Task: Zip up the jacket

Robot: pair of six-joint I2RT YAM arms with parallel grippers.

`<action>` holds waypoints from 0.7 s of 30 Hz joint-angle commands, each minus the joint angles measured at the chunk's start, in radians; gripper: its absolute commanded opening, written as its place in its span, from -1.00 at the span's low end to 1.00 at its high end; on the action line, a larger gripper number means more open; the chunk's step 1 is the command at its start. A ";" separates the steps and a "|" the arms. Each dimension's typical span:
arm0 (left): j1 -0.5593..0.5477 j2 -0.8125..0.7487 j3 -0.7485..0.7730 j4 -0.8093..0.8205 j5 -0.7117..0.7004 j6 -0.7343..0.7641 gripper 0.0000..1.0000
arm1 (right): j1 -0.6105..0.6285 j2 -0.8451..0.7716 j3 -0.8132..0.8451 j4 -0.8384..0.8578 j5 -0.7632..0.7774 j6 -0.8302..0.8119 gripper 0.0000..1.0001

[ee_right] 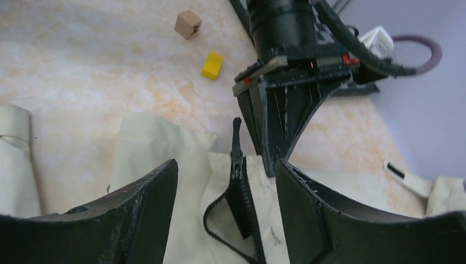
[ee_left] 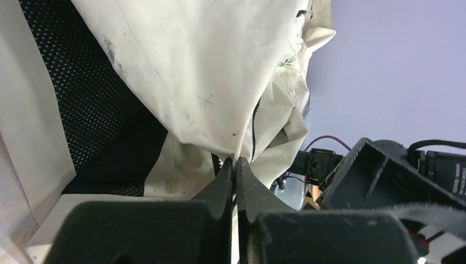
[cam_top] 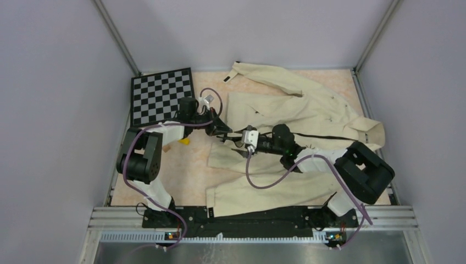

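Observation:
The cream jacket (cam_top: 308, 113) lies spread across the table, its dark zipper line running toward the right. My left gripper (cam_top: 224, 133) is shut on the jacket's bottom hem beside the zipper end; in the left wrist view its jaws (ee_left: 235, 165) pinch cream cloth (ee_left: 198, 71). My right gripper (cam_top: 240, 147) is open just in front of it. In the right wrist view its fingers (ee_right: 148, 198) straddle the dark zipper slider and pull tab (ee_right: 237, 148), with the zipper teeth (ee_right: 247, 214) splitting apart below it. The left gripper's fingertips (ee_right: 277, 126) touch the cloth right of the slider.
A checkerboard (cam_top: 162, 94) lies at the back left. A yellow block (ee_right: 211, 65) and a tan block (ee_right: 188, 23) sit on the table left of the jacket; the yellow block also shows in the top view (cam_top: 186, 141). Grey walls enclose the table.

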 commanded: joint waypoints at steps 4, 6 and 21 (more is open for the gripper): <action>0.008 0.009 0.021 -0.024 0.021 -0.071 -1.00 | 0.087 0.118 0.115 0.126 -0.001 -0.254 0.20; 0.009 0.010 0.009 -0.009 0.028 -0.101 -1.00 | 0.108 0.143 0.125 0.143 0.043 -0.268 0.11; 0.022 -0.017 -0.029 0.007 0.008 -0.187 -1.00 | 0.179 0.217 0.200 0.000 0.348 -0.358 -0.33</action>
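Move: The black free end of the zip tape stands up beside the left fingertips, about 5 cm to the right hand's left, 2 cm forward and 3 cm lower. The left fingertips, shut on the jacket edge, are some 5 cm ahead of the right hand, 2 cm left and 3 cm lower; the yellow block lies on the table about 19 cm left, 1 cm ahead and 12 cm down. From the left hand the tape end is some 3 cm back and 3 cm left, level. The right hand, fingers pointing left and open, reaches about 5 cm to the left towards the black zip-tape end, then eases forward and down by some 2 cm each, rolling its forward side up and dipping its fingertips a little, about 20 degrees in all, while the gap between its fingers shrinks to roughly half without shutting. The left hand stays in place and keeps its pinch on the jacket edge, only turning about 10 degrees. ##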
